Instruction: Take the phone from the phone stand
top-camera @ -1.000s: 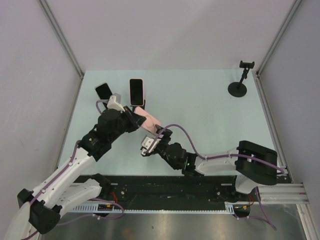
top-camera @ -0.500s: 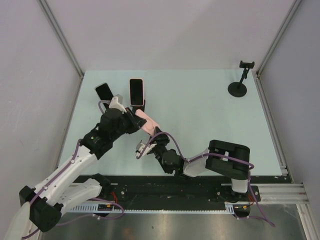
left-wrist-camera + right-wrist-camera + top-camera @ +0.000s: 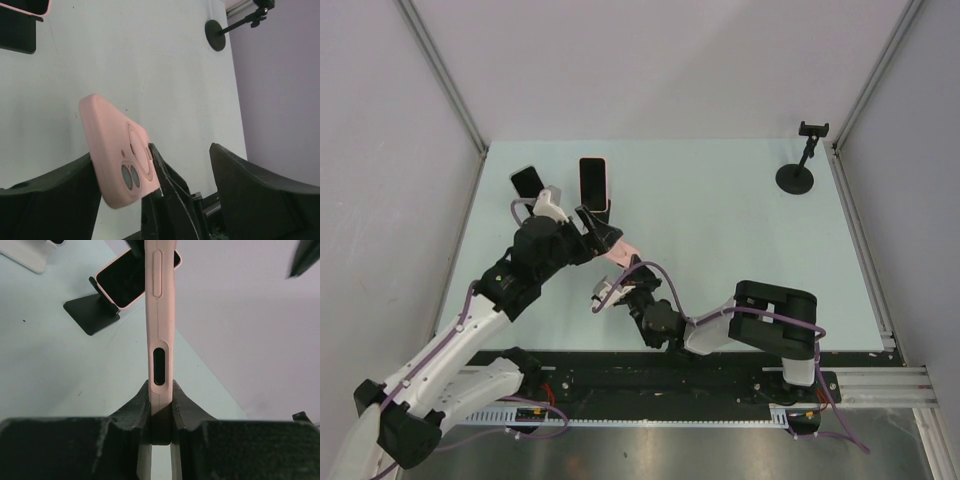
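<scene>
A phone in a pink case [image 3: 617, 247] hangs above the table, off any stand. My right gripper [image 3: 616, 286] is shut on its lower end; in the right wrist view the phone [image 3: 160, 315] stands edge-on, pinched between both jaws of that gripper [image 3: 161, 390]. My left gripper [image 3: 598, 232] is open around the phone's upper end. Its view shows the phone's back with the camera lenses [image 3: 117, 160], and the left gripper [image 3: 154, 156] has a clear gap only on the right side. An empty black phone stand [image 3: 795, 177] sits at the far right corner.
A second pink-cased phone [image 3: 593, 182] leans on a black stand [image 3: 92, 315] just behind the grippers. A dark phone [image 3: 527, 182] rests on a white stand to its left. Grey walls enclose the table on three sides.
The left gripper has opened and let go of the pink phone. The right gripper moved left under the phone and shut on its lower end.
</scene>
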Controlling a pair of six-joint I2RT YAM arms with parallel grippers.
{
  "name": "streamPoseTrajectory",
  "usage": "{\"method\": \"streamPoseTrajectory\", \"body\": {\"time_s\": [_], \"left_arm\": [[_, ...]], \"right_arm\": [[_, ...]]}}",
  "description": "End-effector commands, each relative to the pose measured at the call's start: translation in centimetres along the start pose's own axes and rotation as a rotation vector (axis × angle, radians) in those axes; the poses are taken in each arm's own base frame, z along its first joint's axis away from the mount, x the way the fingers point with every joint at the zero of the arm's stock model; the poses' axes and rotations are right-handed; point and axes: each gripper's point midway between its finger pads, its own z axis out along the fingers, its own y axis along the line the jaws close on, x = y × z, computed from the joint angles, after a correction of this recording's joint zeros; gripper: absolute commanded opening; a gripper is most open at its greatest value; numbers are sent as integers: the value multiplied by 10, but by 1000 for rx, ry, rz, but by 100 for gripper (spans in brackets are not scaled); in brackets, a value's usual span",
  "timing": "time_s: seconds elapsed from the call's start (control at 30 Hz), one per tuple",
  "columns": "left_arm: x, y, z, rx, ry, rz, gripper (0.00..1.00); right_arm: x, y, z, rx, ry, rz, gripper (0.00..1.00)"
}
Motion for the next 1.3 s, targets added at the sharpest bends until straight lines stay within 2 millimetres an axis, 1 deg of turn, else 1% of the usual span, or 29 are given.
{"method": "streamPoseTrajectory", "body": {"time_s": [0.0,0.03,0.07,0.13,0.17,0.23,0.3,0.37,0.4,0.43,0.47,0.5,0.53,0.57,0.6,0.63,0.7,0.73,0.8,0.83,0.9,0.93,1.0,1.03,1.07,1.13,1.17,1.23,1.27], "left_arm": [[-68,-45,-38,126,-260,107,91],[-77,-41,-43,102,-305,125,93],[-87,-41,-53,94,-352,173,99],[-99,-33,-62,48,-419,214,100],[-105,-31,-72,40,-457,257,100],[-114,-24,-82,-2,-510,292,100],[-119,-19,-94,-17,-546,361,100],[-118,-13,-97,-38,-550,446,100],[-119,-13,-103,-35,-564,467,100],[-118,-10,-104,-47,-562,517,100],[-114,-6,-102,-51,-552,542,100],[-113,-5,-104,-49,-557,561,100],[-110,0,-103,-61,-550,596,100],[-108,2,-102,-59,-543,612,100],[-106,3,-102,-58,-539,629,100],[-102,8,-99,-66,-529,646,100],[-97,12,-96,-68,-516,656,100],[-93,15,-93,-70,-505,664,100],[-89,17,-89,-67,-489,672,100],[-87,20,-86,-70,-478,678,100],[-84,20,-82,-66,-466,682,100],[-82,22,-80,-68,-459,684,100],[-79,23,-77,-66,-444,687,100],[-77,24,-75,-65,-440,687,100],[-75,25,-74,-66,-432,689,100],[-71,28,-71,-65,-418,693,100],[-71,28,-70,-63,-419,694,100],[-69,30,-71,-66,-416,701,100],[-70,30,-71,-65,-418,700,100]], "right_arm": [[-36,-32,1,86,-81,224,0],[-35,-33,2,81,-74,231,0],[-34,-35,3,80,-67,265,0],[-31,-36,4,54,-41,272,0],[-29,-37,7,45,-34,323,0],[-24,-40,9,6,0,346,0],[-14,-45,13,-35,43,425,0],[-10,-49,16,-73,62,482,0],[6,-51,18,-82,118,528,0],[3,-61,19,-101,108,571,0],[6,-64,20,-114,122,608,0],[27,-71,24,-109,184,651,0],[21,-80,23,-150,166,716,0],[35,-79,19,-181,221,734,0],[54,-98,26,-141,257,810,0],[50,-103,24,-192,243,851,0],[69,-116,20,-195,297,890,0],[84,-132,23,-189,313,938,0],[100,-147,17,-182,354,999,0],[117,-163,16,-164,377,1052,0],[135,-176,9,-138,418,1088,0],[150,-189,7,-112,438,1118,0],[169,-198,1,-85,483,1188,0],[173,-199,-1,-100,490,1219,0],[192,-213,-5,-48,512,1255,0],[208,-214,-8,-57,542,1298,0],[220,-224,-10,-29,542,1317,0],[239,-222,-12,-33,575,1376,0],[250,-229,-14,-8,578,1393,0]]}}
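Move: The right hand already pinches the phone by one end, and the left fingers have just opened around the other. The empty black stand is roughly 34 cm ahead of the right hand, 43 cm to its right and 9 cm lower. Another phone on a stand is about 24 cm ahead of the right hand, 10 cm to its left and 8 cm lower. From the left hand the empty stand lies about 32 cm ahead, 47 cm right and 16 cm lower. Keep the right gripper shut on the phone and swing it about 30 cm right and some 12 cm forward towards the empty stand, rising slightly and then sinking, while rolling the hand's left side up and tipping the fingers down. Open the left gripper fully, lift it clear of the phone and off to the left, tilting its fingers up, then let it sink partway back. ##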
